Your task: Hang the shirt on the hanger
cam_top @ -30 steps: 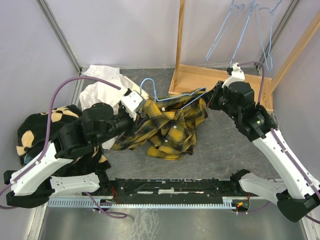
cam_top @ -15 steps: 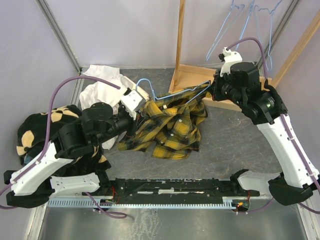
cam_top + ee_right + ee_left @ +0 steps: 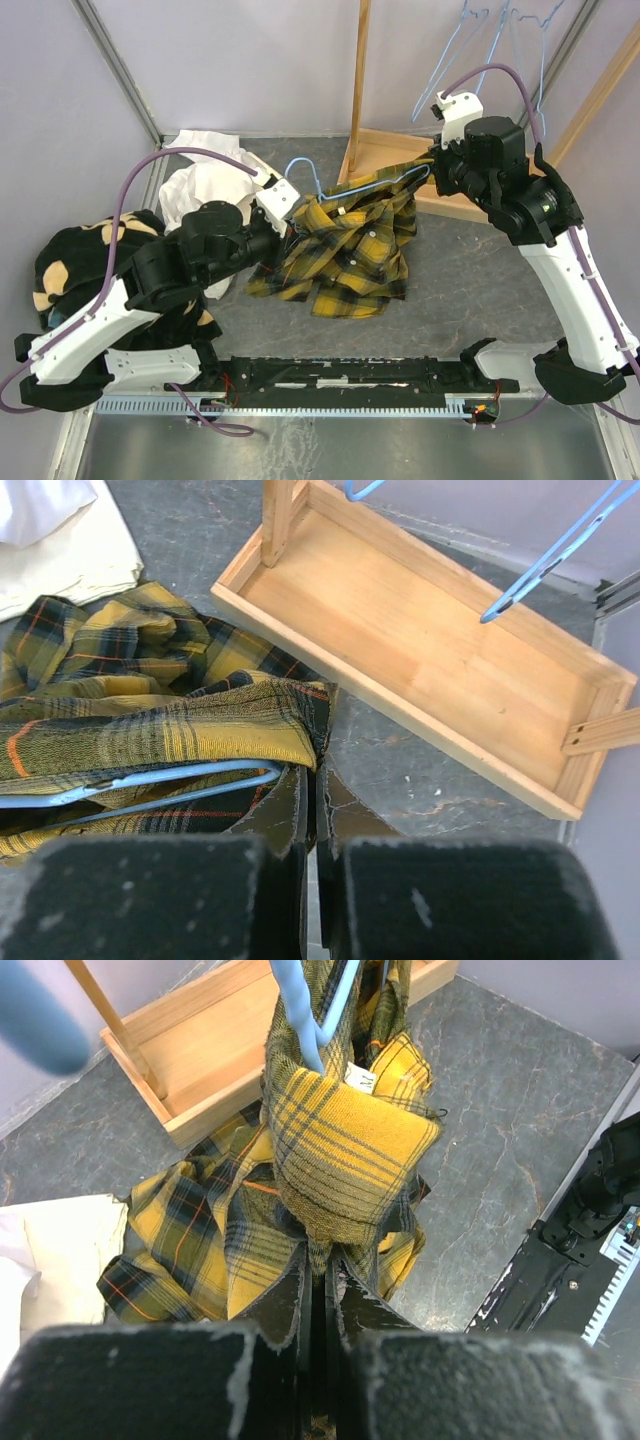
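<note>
The yellow and black plaid shirt hangs bunched between both grippers, its lower part resting on the table. My left gripper is shut on a fold of collar fabric, just below the white neck label. My right gripper is shut on the shirt's dark edge. The light-blue wire hanger lies partly inside the shirt. Its rounded end shows uncovered just left of the right jaws. Its hook sticks out near the left gripper.
A white garment lies at the back left, and a black fleece with tan patches at the left edge. A wooden rack base with upright posts stands behind the shirt. Spare blue hangers hang above it.
The right gripper has risen and moved back, lifting the shirt's edge and the hanger. The left gripper has shifted slightly right, and the shirt now hangs more stretched between them.
</note>
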`<state>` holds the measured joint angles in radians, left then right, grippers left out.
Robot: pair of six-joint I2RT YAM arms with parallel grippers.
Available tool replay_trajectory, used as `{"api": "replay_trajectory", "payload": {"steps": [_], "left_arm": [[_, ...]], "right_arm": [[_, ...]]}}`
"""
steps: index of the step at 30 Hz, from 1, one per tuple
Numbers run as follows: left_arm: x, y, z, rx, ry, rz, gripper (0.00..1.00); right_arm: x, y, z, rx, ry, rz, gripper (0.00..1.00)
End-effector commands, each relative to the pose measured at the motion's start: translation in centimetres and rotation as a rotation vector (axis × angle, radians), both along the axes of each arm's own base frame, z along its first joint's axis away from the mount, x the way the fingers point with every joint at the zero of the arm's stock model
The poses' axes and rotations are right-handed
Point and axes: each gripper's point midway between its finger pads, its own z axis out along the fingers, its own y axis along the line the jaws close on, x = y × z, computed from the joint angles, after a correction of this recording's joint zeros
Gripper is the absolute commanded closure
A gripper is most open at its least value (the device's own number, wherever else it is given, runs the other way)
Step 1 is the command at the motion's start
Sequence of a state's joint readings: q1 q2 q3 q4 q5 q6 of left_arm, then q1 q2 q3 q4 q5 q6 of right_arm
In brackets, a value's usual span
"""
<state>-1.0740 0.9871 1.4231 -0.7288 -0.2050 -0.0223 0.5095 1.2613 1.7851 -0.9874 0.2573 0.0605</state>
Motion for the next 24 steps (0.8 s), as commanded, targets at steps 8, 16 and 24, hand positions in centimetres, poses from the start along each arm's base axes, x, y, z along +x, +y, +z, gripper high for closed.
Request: {"api": "replay_trajectory", "payload": {"steps": [8, 16, 24], "left_arm": [[0.6, 1.8, -1.3, 0.097, 0.011, 0.073, 0.97], [2.5, 1.5, 3.0, -0.001, -0.088, 0.146, 0.97], [3.4, 1.2, 11.2, -0.049, -0.238, 0.139, 0.97]], "right_arm": [[-0.3, -2.6, 6.1, -0.052, -0.181, -0.006, 1.0], [-4.7, 8.3, 6.3, 0.375, -0.011, 0.482, 1.0], [-9.6, 12.9, 16.7, 0.78, -0.097, 0.814, 1.0]]}}
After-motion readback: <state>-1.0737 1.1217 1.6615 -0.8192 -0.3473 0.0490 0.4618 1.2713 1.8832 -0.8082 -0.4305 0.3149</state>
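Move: The right hand already pinches a fold of the shirt beside the hanger's right end, about 2 cm to its left; the hanger's neck, which it is headed for, lies some 21 cm left and 4 cm back, at much the same height. The shirt body hangs 13 cm left, 16 cm back and 18 cm below, the rack base about 12 cm right, 13 cm ahead, far below. From the left hand the neck is about 7 cm ahead and 6 cm right. Keeping its pinch on the shirt fold, the right hand dips slightly right, then swings left about 10 cm, rising some 8 cm and drawing back 5 cm towards the hanger's neck, while it rolls left side up and turns counter-clockwise, some 30 degrees each. The left hand still grips the hanger through bunched cloth; it sinks a little, then lifts to end about 4 cm higher and 3 cm forward. ##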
